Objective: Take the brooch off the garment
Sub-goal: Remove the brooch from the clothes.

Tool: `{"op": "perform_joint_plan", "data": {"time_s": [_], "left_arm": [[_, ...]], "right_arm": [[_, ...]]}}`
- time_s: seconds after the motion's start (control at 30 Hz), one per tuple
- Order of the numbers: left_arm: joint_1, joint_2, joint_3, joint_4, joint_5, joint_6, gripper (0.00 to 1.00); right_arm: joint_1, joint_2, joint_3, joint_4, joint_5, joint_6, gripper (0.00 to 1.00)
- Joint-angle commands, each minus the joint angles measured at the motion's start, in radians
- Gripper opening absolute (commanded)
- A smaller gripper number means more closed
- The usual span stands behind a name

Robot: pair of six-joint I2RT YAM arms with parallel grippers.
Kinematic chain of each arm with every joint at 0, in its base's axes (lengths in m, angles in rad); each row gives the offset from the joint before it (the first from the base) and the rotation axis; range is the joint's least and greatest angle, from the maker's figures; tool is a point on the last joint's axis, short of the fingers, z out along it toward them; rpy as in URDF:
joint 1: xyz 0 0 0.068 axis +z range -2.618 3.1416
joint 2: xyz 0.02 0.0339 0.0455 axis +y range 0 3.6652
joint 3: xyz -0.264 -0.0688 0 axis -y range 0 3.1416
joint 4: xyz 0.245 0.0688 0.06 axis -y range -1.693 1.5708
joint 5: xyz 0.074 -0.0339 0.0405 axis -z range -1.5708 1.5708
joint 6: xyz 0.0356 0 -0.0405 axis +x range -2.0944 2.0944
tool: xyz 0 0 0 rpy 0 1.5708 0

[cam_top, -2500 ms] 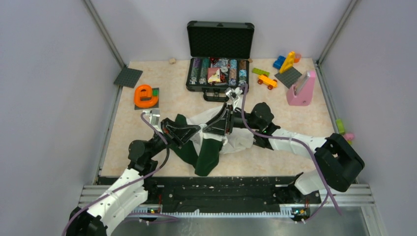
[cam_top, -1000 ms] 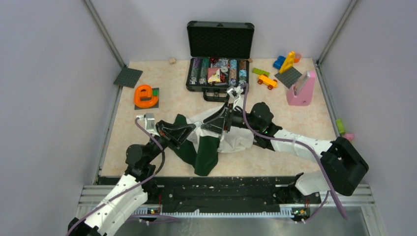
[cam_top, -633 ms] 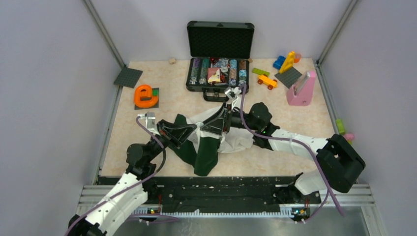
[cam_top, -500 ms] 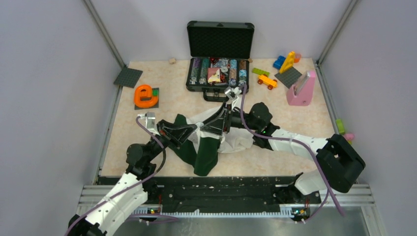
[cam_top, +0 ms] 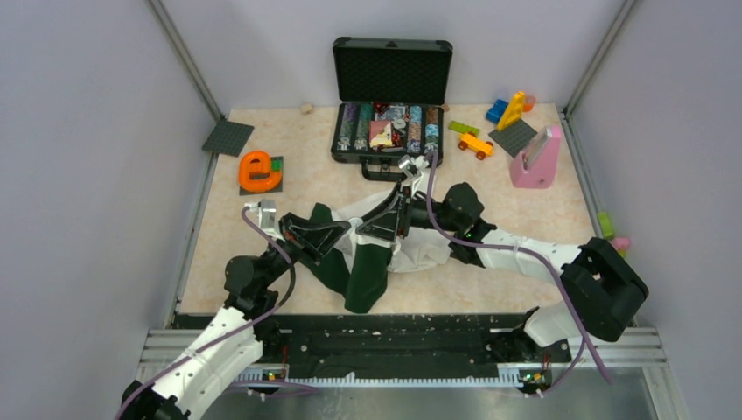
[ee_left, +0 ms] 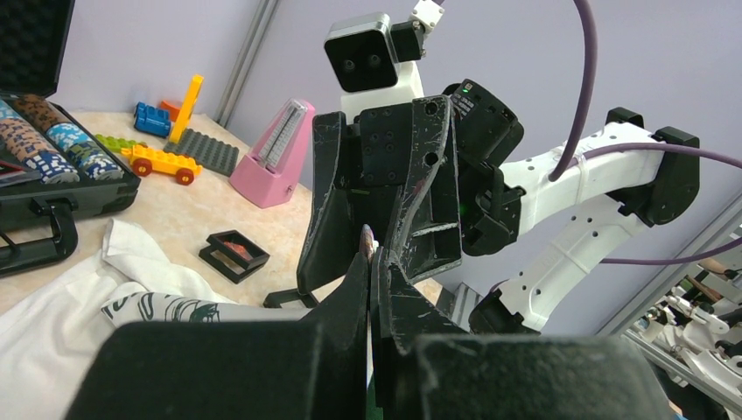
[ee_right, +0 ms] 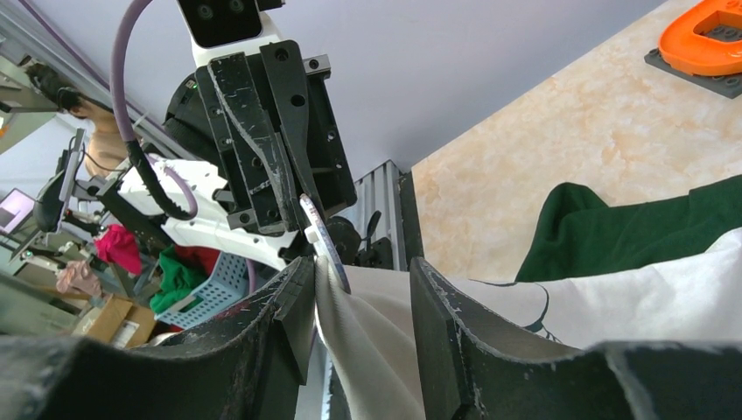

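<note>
The garment (cam_top: 422,252), white with dark green sleeves, lies crumpled mid-table. My two grippers meet tip to tip above it. The left gripper (cam_top: 348,229) is shut. A thin sliver sticking out of its tips is the brooch (ee_left: 368,236), seen edge-on. From the right wrist the brooch (ee_right: 325,243) is a small flat piece under the left gripper (ee_right: 306,199). White cloth (ee_right: 376,341) hangs from it in a raised fold. The right gripper (ee_right: 362,273) stands open around that fold, and the cloth lies against one finger (ee_right: 293,297).
An open black case (cam_top: 389,105) of chips stands at the back. An orange letter e (cam_top: 256,170) lies on a grey plate at the left. A toy car (cam_top: 475,144), bricks and a pink metronome (cam_top: 536,157) are back right. A small black frame (ee_left: 232,254) lies beside the garment.
Since the earliest frame the left arm's wrist has shifted a little to the left. Over the last second both grippers have stayed tip to tip above the garment with hardly any motion.
</note>
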Motion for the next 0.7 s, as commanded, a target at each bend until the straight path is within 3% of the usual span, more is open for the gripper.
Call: {"op": "perform_joint_plan", "data": {"time_s": [0.0,0.2,0.37,0.53,0.67], "left_arm": [[-0.003,0.0,0.018,0.107,0.012,-0.019,0.0],[-0.003,0.011,0.018,0.119,0.025,-0.018,0.0],[-0.004,0.014,0.011,0.131,0.036,-0.016,0.0],[-0.004,0.001,0.004,0.151,0.051,-0.013,0.0],[-0.003,0.022,0.001,0.212,0.109,-0.028,0.0]], "right_arm": [[0.013,0.013,0.028,0.042,-0.009,-0.004,0.44],[0.013,0.025,0.042,0.032,0.0,-0.002,0.39],[0.013,0.035,0.048,0.015,0.017,0.012,0.27],[0.012,0.042,0.021,0.101,0.015,0.064,0.12],[0.013,0.066,0.021,0.186,-0.022,0.117,0.09]]}}
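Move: Just beyond the right fingertips, the brooch stands on edge about 2 cm to the right hand's left, 1 cm back and 1 cm above its hand point. The garment's green sleeve hangs some 15 cm below that hand, about 2 cm back and 1 cm right. The white cloth on the table lies roughly 14 cm ahead, 12 cm right and 27 cm down. For the left hand, already pinching the brooch's rim, its middle is about 1 cm ahead, 2 cm right and 1 cm up. Closing from nearly half open to almost shut, the right fingers come in from both sides on the brooch's near end and the white cloth hanging at it. That hand eases roughly half a centimetre back and half a centimetre left, dipping slightly and then lifting, with a slight wrist turn. The left hand keeps its pinch on the far rim, sinking about half a centimetre and coming back up. ##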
